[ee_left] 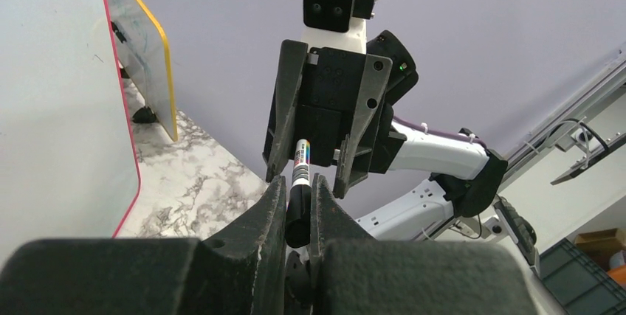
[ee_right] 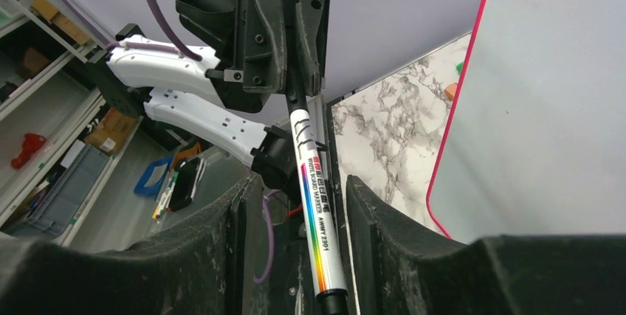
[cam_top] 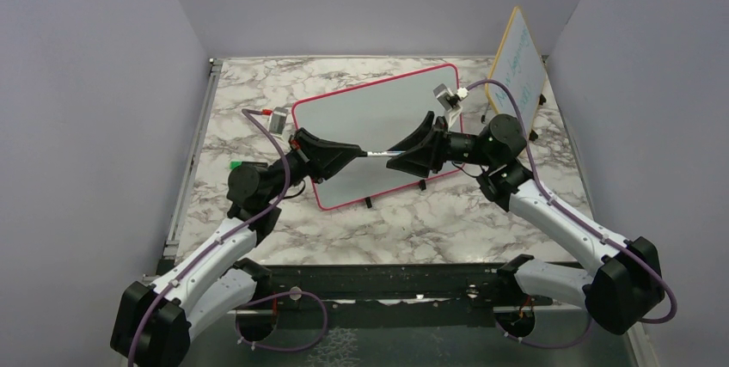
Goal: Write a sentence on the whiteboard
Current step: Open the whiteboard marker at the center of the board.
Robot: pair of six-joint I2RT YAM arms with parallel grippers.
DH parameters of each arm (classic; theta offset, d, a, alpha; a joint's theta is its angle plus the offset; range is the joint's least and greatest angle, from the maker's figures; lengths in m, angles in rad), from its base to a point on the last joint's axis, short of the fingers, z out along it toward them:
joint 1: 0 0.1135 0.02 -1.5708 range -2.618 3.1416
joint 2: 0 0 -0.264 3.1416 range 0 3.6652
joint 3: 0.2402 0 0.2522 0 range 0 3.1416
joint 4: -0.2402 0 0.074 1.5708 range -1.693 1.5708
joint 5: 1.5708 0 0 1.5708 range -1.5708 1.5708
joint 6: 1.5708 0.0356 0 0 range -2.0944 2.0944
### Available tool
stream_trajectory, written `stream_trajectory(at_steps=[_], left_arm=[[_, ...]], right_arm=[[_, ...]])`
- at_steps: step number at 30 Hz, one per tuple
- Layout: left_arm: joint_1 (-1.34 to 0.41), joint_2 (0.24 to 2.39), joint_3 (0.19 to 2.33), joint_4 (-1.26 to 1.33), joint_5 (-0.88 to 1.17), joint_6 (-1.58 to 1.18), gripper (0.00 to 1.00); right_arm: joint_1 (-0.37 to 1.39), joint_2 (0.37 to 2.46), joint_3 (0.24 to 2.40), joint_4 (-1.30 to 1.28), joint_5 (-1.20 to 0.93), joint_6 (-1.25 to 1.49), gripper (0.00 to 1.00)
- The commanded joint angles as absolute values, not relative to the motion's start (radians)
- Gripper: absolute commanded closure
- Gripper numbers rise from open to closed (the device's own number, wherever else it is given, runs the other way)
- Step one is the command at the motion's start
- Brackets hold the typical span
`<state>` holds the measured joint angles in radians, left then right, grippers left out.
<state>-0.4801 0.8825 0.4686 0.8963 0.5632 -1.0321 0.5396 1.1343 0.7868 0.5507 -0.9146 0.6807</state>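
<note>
The whiteboard (cam_top: 378,118), pink-framed, leans upright at mid-table; its face (ee_right: 546,94) shows bare white, and no sentence is in view. In front of it a white marker (cam_top: 378,154) with a rainbow stripe hangs level between both arms. My left gripper (ee_left: 297,182) is shut on the marker's black cap end (ee_left: 299,212). My right gripper (ee_right: 301,182) faces it with its jaws on either side of the marker's barrel (ee_right: 316,212), and a gap shows on each side.
A smaller yellow-framed board (cam_top: 518,58) with teal writing stands at the back right. A small green object (cam_top: 232,164) lies by the left arm. The marble table (cam_top: 430,221) has a metal rail along its left edge (cam_top: 193,152), with grey walls around it.
</note>
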Motion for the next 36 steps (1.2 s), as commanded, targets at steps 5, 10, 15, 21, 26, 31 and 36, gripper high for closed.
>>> stream_trajectory(at_steps=[5, 10, 15, 21, 26, 31, 36], left_arm=[[-0.486, 0.897, 0.506, 0.934, 0.615, -1.061, 1.0], [-0.486, 0.903, 0.507, 0.934, 0.616, -1.07, 1.0], [-0.486, 0.899, 0.503, 0.934, 0.61, -1.071, 1.0], [-0.486, 0.903, 0.511, 0.934, 0.611, -1.074, 1.0], [-0.486, 0.906, 0.508, 0.934, 0.613, -1.079, 1.0], [-0.486, 0.899, 0.497, 0.934, 0.609, -1.089, 1.0], [-0.486, 0.891, 0.481, 0.934, 0.601, -1.095, 1.0]], right_arm=[[0.545, 1.137, 0.824, 0.596, -0.965, 0.702, 0.55], [0.545, 1.134, 0.822, 0.614, -0.971, 0.714, 0.58], [0.545, 1.131, 0.818, 0.618, -0.971, 0.718, 0.64], [0.545, 1.131, 0.816, 0.621, -0.982, 0.72, 0.74], [0.545, 1.128, 0.816, 0.624, -0.982, 0.722, 0.76], [0.545, 1.128, 0.806, 0.666, -0.979, 0.751, 0.77], [0.545, 1.128, 0.799, 0.691, -0.972, 0.77, 0.76]])
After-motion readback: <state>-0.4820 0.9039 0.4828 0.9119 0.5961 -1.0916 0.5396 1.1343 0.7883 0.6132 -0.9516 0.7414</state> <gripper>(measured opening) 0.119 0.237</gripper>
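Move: The whiteboard marker is already held by its black cap in the left fingers. Its middle lies about 5 cm to the left hand's right, and about 3 cm to the left of the right hand's point, level with both, with its barrel already between the open right fingers. From the right hand, the pink-rimmed whiteboard's middle is roughly 20 cm ahead, 3 cm left and 16 cm below, and its two black feet stand some 27 cm below: one about 11 cm ahead and 6 cm left, the other 16 cm ahead and 9 cm right. The right hand stays nearly in place around the free end of the marker and closes its fingers from about half open to a quarter, until both pads pinch the white barrel, while it eases about 1 cm back and, near the end, about 1 cm up. The left hand keeps its grip on the black cap and barely shifts, so the marker ends up held from both sides, lying roughly level across the front of the whiteboard with the hands facing each other. ##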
